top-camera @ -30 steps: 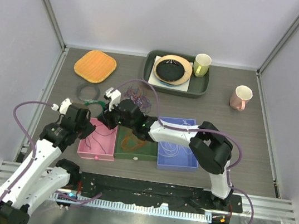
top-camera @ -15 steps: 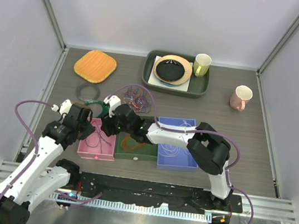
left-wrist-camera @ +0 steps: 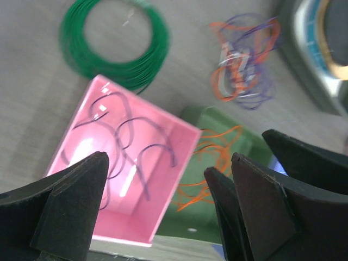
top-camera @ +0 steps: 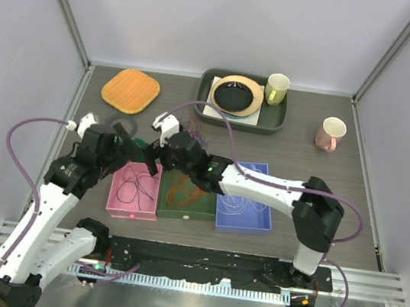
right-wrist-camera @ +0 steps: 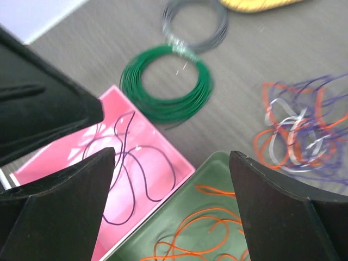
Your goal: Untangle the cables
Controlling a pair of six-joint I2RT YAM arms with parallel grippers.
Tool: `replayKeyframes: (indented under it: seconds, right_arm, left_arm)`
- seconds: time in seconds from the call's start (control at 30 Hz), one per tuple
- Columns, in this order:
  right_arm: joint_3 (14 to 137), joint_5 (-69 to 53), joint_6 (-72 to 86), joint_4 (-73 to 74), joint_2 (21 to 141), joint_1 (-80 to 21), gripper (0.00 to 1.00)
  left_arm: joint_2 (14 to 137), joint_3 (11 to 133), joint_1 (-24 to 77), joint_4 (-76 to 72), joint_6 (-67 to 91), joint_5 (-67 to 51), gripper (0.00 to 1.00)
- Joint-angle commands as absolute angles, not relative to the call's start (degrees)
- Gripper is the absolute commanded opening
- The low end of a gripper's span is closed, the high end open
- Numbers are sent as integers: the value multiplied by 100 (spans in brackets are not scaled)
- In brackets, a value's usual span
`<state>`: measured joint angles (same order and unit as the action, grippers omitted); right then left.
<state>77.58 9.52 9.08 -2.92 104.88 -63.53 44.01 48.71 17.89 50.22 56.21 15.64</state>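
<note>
A tangle of orange, purple and white cables [left-wrist-camera: 244,60] [right-wrist-camera: 304,128] lies on the table behind the trays, partly hidden under my right arm in the top view [top-camera: 195,129]. Loose purple cables lie in the pink tray [top-camera: 132,206] [left-wrist-camera: 157,217]. Orange ones lie in the green tray [top-camera: 185,211] [right-wrist-camera: 228,174] and white ones in the blue tray [top-camera: 241,222]. My left gripper [top-camera: 133,146] [left-wrist-camera: 166,163] hangs open and empty over the pink tray's back edge. My right gripper [top-camera: 156,160] [right-wrist-camera: 171,155] is close beside it, open and empty, above the seam between the pink and green trays.
A green wire coil [left-wrist-camera: 114,41] [right-wrist-camera: 166,84] and a grey coil [right-wrist-camera: 196,22] lie just behind the pink tray. Farther back are a yellow mat [top-camera: 130,90], a dark tray [top-camera: 275,121] with a plate and bowl, a pale yellow cup [top-camera: 277,89] and a pink mug [top-camera: 331,134].
Both grippers have gone from shut to open and have risen and moved back from the pink tray. The purple cable strung between them now lies loose in that tray.
</note>
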Motion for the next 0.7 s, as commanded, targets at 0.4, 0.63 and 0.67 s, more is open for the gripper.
replayKeyframes:
  seconds: [0.4,0.63,0.67]
  right_arm:
    - [7402,843,1705,167,9519,-3877,93]
    - [6917,1398,1503,316,9510,-3604,93]
    - [6900,1354,1494,334,9518,-3604,93]
  left_arm:
    - [8338,7364,1793,3190,4001,185,100]
    - [9974,8094,1767,3261,3613,-360,100]
    - [10141,8086,1767,3235,3586,-360,98]
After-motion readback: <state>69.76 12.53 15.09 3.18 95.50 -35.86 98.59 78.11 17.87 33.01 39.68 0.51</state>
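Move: The tangle of purple, orange and white cable lies about 21 cm ahead of the open left hand, 17 cm to its right and 17 cm below. From the left hand, the green coil is some 12 cm straight ahead, and the pink box 2 cm back and 4 cm right. From the open right hand, the tangle is about 17 cm ahead, 10 cm right and 16 cm below; the green box lies 3 cm back and 13 cm right, the plate tray 35 cm ahead and 27 cm right. Bring the empty left gripper forward about 18 cm and 10 cm right towards the tangle, arching up first, then sinking to about 5 cm below its start while it turns some 20 degrees clockwise. Swing the right gripper right and forward in a higher arch, past the tangle to its right side, turning clockwise some 30 degrees. Keep both grippers open. ##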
